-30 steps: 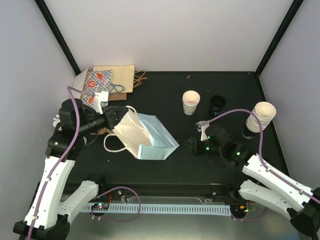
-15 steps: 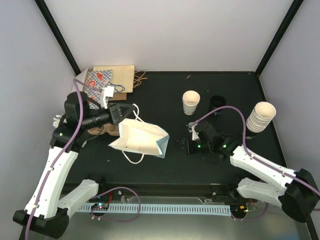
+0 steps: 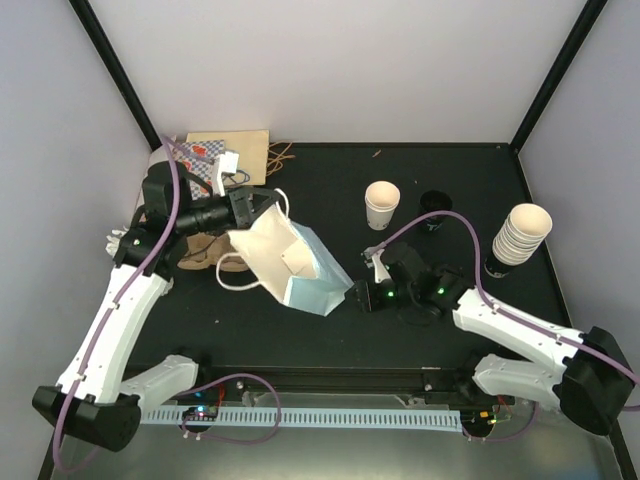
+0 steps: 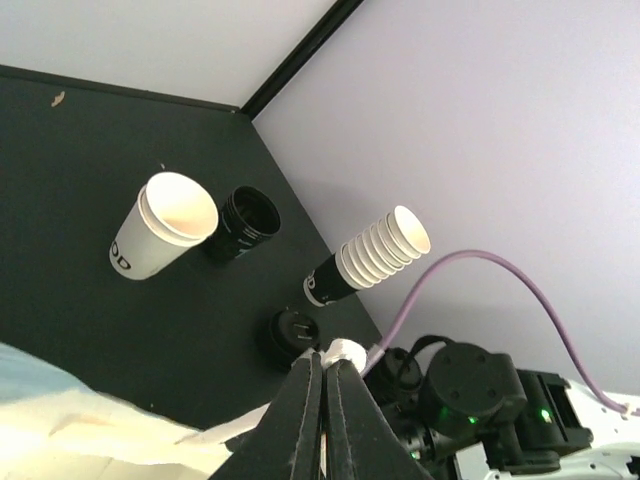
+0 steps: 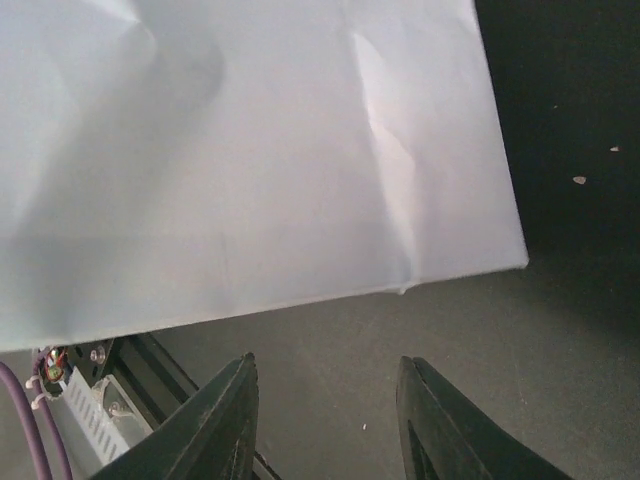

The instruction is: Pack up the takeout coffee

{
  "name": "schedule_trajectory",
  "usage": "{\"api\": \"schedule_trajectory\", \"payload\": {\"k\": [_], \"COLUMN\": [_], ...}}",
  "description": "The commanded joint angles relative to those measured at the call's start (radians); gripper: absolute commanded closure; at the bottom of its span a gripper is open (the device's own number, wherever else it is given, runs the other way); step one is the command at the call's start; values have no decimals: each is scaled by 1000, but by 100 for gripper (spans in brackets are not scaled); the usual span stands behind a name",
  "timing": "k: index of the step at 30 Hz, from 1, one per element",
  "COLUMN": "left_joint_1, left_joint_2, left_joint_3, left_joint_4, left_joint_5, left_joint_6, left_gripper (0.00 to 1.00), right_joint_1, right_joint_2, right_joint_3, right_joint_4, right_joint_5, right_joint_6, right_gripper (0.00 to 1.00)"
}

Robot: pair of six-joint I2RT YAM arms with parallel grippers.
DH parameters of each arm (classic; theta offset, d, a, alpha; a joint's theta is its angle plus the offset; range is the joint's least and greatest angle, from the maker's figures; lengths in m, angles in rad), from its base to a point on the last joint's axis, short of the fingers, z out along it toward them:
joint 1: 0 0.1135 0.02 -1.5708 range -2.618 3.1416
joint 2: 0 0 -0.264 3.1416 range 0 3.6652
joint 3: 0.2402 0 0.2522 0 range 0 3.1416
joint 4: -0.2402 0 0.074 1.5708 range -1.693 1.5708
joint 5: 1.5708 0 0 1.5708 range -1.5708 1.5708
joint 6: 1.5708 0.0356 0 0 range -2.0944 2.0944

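Observation:
A cream-white paper coffee cup (image 3: 382, 203) (image 4: 165, 225) stands open-topped, with no lid on it, at the back middle of the black table. The light blue paper bag (image 3: 300, 262) (image 5: 250, 150) hangs tilted with its mouth facing up. My left gripper (image 3: 262, 207) (image 4: 325, 365) is shut on the bag's white cord handle (image 4: 346, 353) at its back rim. At the bag's lower right corner, above the table, my right gripper (image 3: 358, 296) (image 5: 327, 362) stands open with nothing between its fingers and is not touching the bag.
A stack of several white cups (image 3: 522, 234) (image 4: 378, 252) stands at the right on a black base. A black cup stands behind my right arm, and one lid (image 4: 290, 335) lies flat. Brown and patterned paper bags (image 3: 232, 152) lie at the back left.
My left gripper has moved back and right, carrying the bag by its handle, and the bag has turned mouth-up. My right gripper has slid left to the bag's corner.

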Motion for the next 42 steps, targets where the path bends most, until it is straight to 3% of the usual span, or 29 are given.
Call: {"api": "schedule_trajectory", "payload": {"k": [1, 23, 35, 42], "left_joint_1": [-6, -8, -29, -48], "left_joint_2": [71, 229, 233, 233], "left_joint_3": [73, 73, 69, 73], "left_joint_4": [66, 227, 256, 265], "left_joint_5": [-1, 22, 53, 53], "left_joint_6": [-6, -97, -139, -153], "left_gripper": [98, 96, 97, 97], "right_joint_1": [12, 13, 13, 25], "right_joint_2": [-35, -187, -112, 15], "right_joint_3": [24, 125, 398, 599], "right_joint_4": [0, -204, -281, -352], "right_joint_5": [6, 185, 123, 180], "right_joint_6": [-21, -101, -206, -257], "right_gripper": [60, 58, 44, 35]}}
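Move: My left hand already holds the takeout bag by a handle; the bag's middle hangs about 16 cm below that hand, roughly 5 cm back and 7 cm to its right. From my open right hand the bag's middle is about 12 cm left, 3 cm ahead and 8 cm up. Some 8 cm below my right hand stand the white cups, about 19 cm straight ahead, and the black cups, 18 cm ahead and 12 cm right. I bring my right hand up beside the bag, from its bottom end towards the rim and my left hand: after a short drift right it climbs about 18 cm, easing back left and slightly forward, tipping the fingers up some 20 degrees and opening them wider. My left hand keeps its pinch on the handle, carrying the bag forward, then drifting right. ##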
